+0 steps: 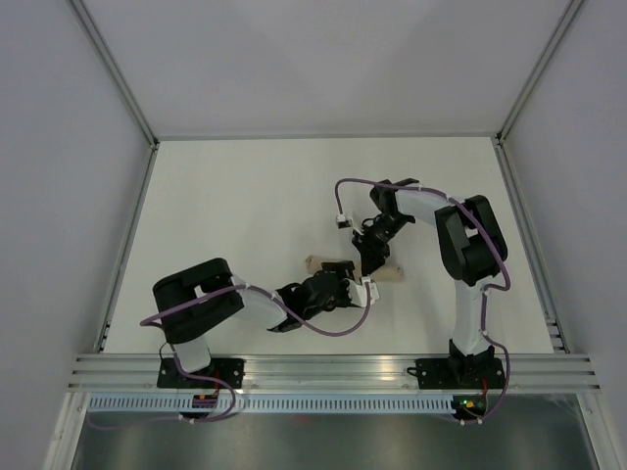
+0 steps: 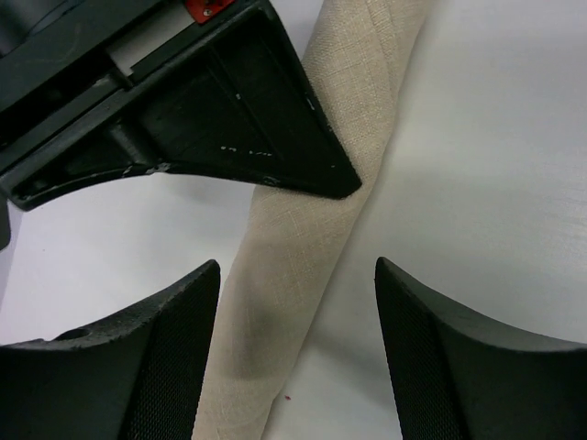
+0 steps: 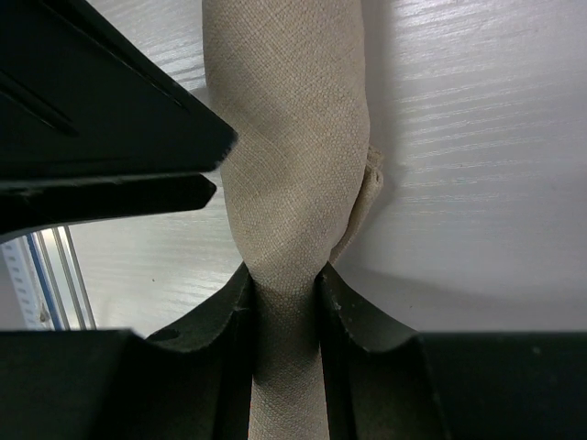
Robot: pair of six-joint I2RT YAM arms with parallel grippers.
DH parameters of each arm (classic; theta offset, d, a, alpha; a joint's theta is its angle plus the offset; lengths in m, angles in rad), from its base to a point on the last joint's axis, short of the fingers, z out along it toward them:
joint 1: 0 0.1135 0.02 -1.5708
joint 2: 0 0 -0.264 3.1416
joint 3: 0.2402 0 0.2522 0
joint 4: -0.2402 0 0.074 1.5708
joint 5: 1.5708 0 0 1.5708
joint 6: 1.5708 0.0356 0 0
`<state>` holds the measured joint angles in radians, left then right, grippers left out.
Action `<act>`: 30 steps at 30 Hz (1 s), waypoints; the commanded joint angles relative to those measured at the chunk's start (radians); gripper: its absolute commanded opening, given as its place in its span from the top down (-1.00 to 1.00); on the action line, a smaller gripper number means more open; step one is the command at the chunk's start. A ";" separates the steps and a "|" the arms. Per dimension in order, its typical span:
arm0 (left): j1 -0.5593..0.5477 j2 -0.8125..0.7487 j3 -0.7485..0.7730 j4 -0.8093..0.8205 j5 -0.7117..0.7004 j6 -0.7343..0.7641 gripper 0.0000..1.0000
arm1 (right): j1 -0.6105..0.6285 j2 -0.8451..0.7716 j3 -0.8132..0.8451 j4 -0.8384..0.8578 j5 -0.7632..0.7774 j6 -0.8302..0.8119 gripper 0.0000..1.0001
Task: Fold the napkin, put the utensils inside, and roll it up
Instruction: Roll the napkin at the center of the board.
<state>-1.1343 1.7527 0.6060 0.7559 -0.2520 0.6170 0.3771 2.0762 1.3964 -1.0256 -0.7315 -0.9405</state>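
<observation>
The napkin (image 1: 318, 262) lies as a tight beige roll on the white table, between the two arms. My right gripper (image 3: 286, 280) is shut on the napkin (image 3: 289, 137), with both fingers pinching the roll into a narrow waist. My left gripper (image 2: 296, 266) is open and straddles the napkin (image 2: 303, 247); its right finger stands clear of the cloth and its left finger is close beside it. In the top view the left gripper (image 1: 338, 284) and the right gripper (image 1: 372, 257) meet over the roll. The utensils are hidden.
The right gripper's black finger (image 2: 248, 119) crosses the roll just ahead of my left jaws. The left gripper's body (image 3: 101, 137) fills the upper left of the right wrist view. An aluminium rail (image 1: 333, 370) runs along the near table edge, and grey walls enclose the table.
</observation>
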 commanded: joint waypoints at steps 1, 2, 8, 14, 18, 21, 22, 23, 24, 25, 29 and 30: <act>0.005 0.044 0.058 0.007 0.037 0.096 -0.46 | -0.001 0.104 -0.030 0.033 0.138 -0.072 0.89; 0.008 0.062 0.066 -0.003 0.048 0.099 -0.45 | -0.003 0.105 -0.025 0.026 0.138 -0.073 0.90; 0.051 0.085 0.103 -0.067 0.092 0.084 -0.35 | -0.015 0.119 -0.008 -0.011 0.129 -0.092 0.90; 0.084 0.094 0.158 -0.219 0.167 0.089 -0.16 | -0.021 0.139 0.019 -0.060 0.106 -0.119 0.90; 0.094 0.108 0.216 -0.352 0.232 0.086 0.26 | -0.023 0.151 0.038 -0.079 0.098 -0.129 0.86; 0.099 0.122 0.250 -0.441 0.279 0.072 0.52 | -0.023 0.153 0.047 -0.077 0.095 -0.123 0.70; 0.100 0.123 0.258 -0.457 0.284 0.067 0.57 | -0.024 0.151 0.049 -0.077 0.093 -0.119 0.61; 0.100 0.132 0.267 -0.477 0.296 0.058 0.63 | -0.024 0.148 0.055 -0.073 0.093 -0.107 0.40; 0.103 0.133 0.279 -0.507 0.299 0.052 0.70 | -0.027 0.137 0.056 -0.064 0.093 -0.097 0.29; 0.105 0.134 0.281 -0.518 0.306 0.047 0.73 | -0.030 0.130 0.056 -0.042 0.093 -0.084 0.18; 0.114 0.137 0.291 -0.549 0.326 0.007 0.82 | -0.043 0.067 0.056 0.031 0.101 0.029 -0.18; 0.120 0.136 0.297 -0.559 0.329 -0.003 0.83 | -0.049 0.036 0.059 0.042 0.103 0.045 -0.20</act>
<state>-1.0237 1.8473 0.8898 0.3138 -0.0116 0.6861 0.3412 2.1330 1.4731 -1.1381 -0.7704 -0.9279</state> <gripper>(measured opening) 0.269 0.582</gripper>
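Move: The napkin roll runs left to right under the open left hand; its middle is roughly 2 cm ahead, 2 cm to the right and 3 cm below. From the left hand, the right gripper pinching the roll is about 2 cm ahead, 7 cm to the right and 4 cm below, while the roll's free left end is some 9 cm left, 3 cm ahead and 3 cm below. From the right hand, the roll's middle is about 5 cm left at finger height, neither ahead nor back. The left hand sinks and reaches forward onto the roll's middle, easing right towards the right gripper, about 4 cm in all, with its wrist turning some 20 degrees as its wide-open fingers close and pinch the roll beside that gripper. The right hand meanwhile stays in place, still pinching the roll and tilting slightly, and only once the left fingers have shut does it open its own by about a quarter of their range and start to rise, under 1 cm. ##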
